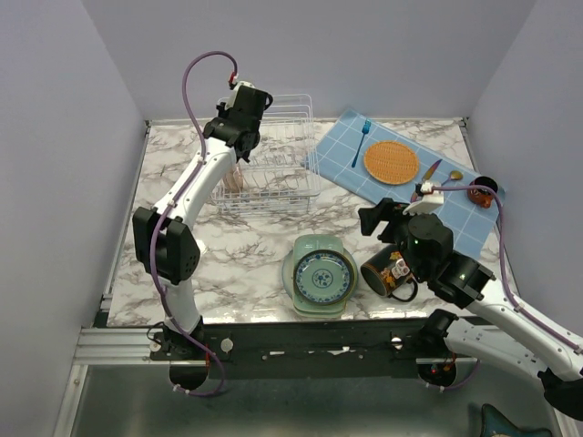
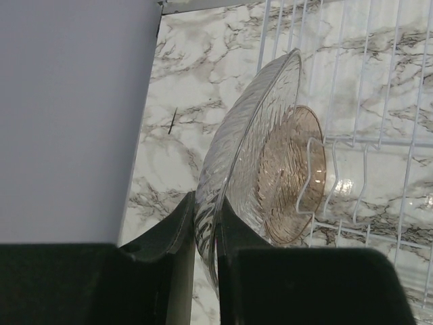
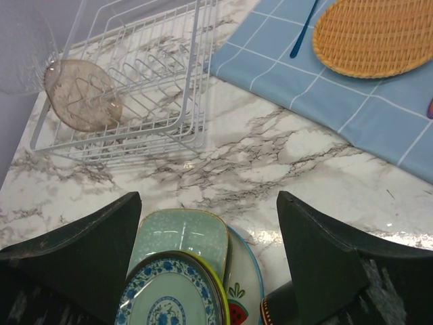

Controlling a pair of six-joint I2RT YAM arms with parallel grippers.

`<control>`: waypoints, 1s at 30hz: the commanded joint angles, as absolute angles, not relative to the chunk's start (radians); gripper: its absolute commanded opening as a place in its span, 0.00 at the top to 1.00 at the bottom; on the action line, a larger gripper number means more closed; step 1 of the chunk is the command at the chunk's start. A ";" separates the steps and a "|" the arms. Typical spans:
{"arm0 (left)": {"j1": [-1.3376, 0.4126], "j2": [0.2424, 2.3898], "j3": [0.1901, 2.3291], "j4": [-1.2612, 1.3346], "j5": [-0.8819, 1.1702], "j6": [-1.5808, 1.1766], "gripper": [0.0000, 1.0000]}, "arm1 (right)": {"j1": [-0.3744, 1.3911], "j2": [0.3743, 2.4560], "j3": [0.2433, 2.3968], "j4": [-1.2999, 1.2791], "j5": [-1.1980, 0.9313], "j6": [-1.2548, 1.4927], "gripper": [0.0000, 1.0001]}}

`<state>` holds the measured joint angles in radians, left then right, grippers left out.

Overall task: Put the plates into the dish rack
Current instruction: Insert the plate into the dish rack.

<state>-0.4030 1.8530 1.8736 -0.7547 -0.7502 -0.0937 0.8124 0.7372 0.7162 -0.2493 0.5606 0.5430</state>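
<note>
A brownish glass plate [image 2: 270, 169] stands on edge at the left end of the white wire dish rack [image 1: 273, 155]. My left gripper [image 2: 206, 210] is shut on the rim of a clear glass bowl in front of it, and a rack prong [image 2: 308, 176] crosses the plate's face. The other plates lie stacked near the front edge. On top is a teal-patterned plate [image 1: 324, 277], above a yellow-rimmed one [image 3: 220, 291]. Under them are a mint-green rounded-square plate [image 3: 183, 233] and a watermelon plate [image 3: 243, 298]. My right gripper [image 3: 208, 203] hangs open above the far side of this stack, touching nothing.
A black decorated mug [image 1: 387, 271] lies on its side right of the stack, under my right arm. A blue checked cloth [image 1: 414, 196] at the back right carries an orange woven mat [image 1: 391, 162], a blue fork [image 1: 362, 141] and other cutlery. Grey walls enclose the table.
</note>
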 commanded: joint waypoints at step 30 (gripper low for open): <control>-0.414 1.971 1.901 -0.802 -0.683 -0.236 1.00 | 0.815 0.742 0.723 -0.322 0.572 0.552 0.13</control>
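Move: The left hand, holding the clear plate upright by its rim, is over the rack's left end; the left-end slots of the dish rack lie some 20 cm below it, about 4 cm ahead and 4 cm to its right. The brown plate already stands there, roughly 3 cm ahead, 3 cm right and 17 cm below the hand. From the open right hand, the slots are about 26 cm ahead, 28 cm left and 20 cm down. Downward, gently and with a slight shift to the right, the left hand lowers the clear plate about 5 cm towards the rack's left-end slots, bringing it in over the brown plate. The sideways drift is around 2 cm, and the wrist tips only some 5 degrees further down. The fingers keep their grip on the rim throughout. ##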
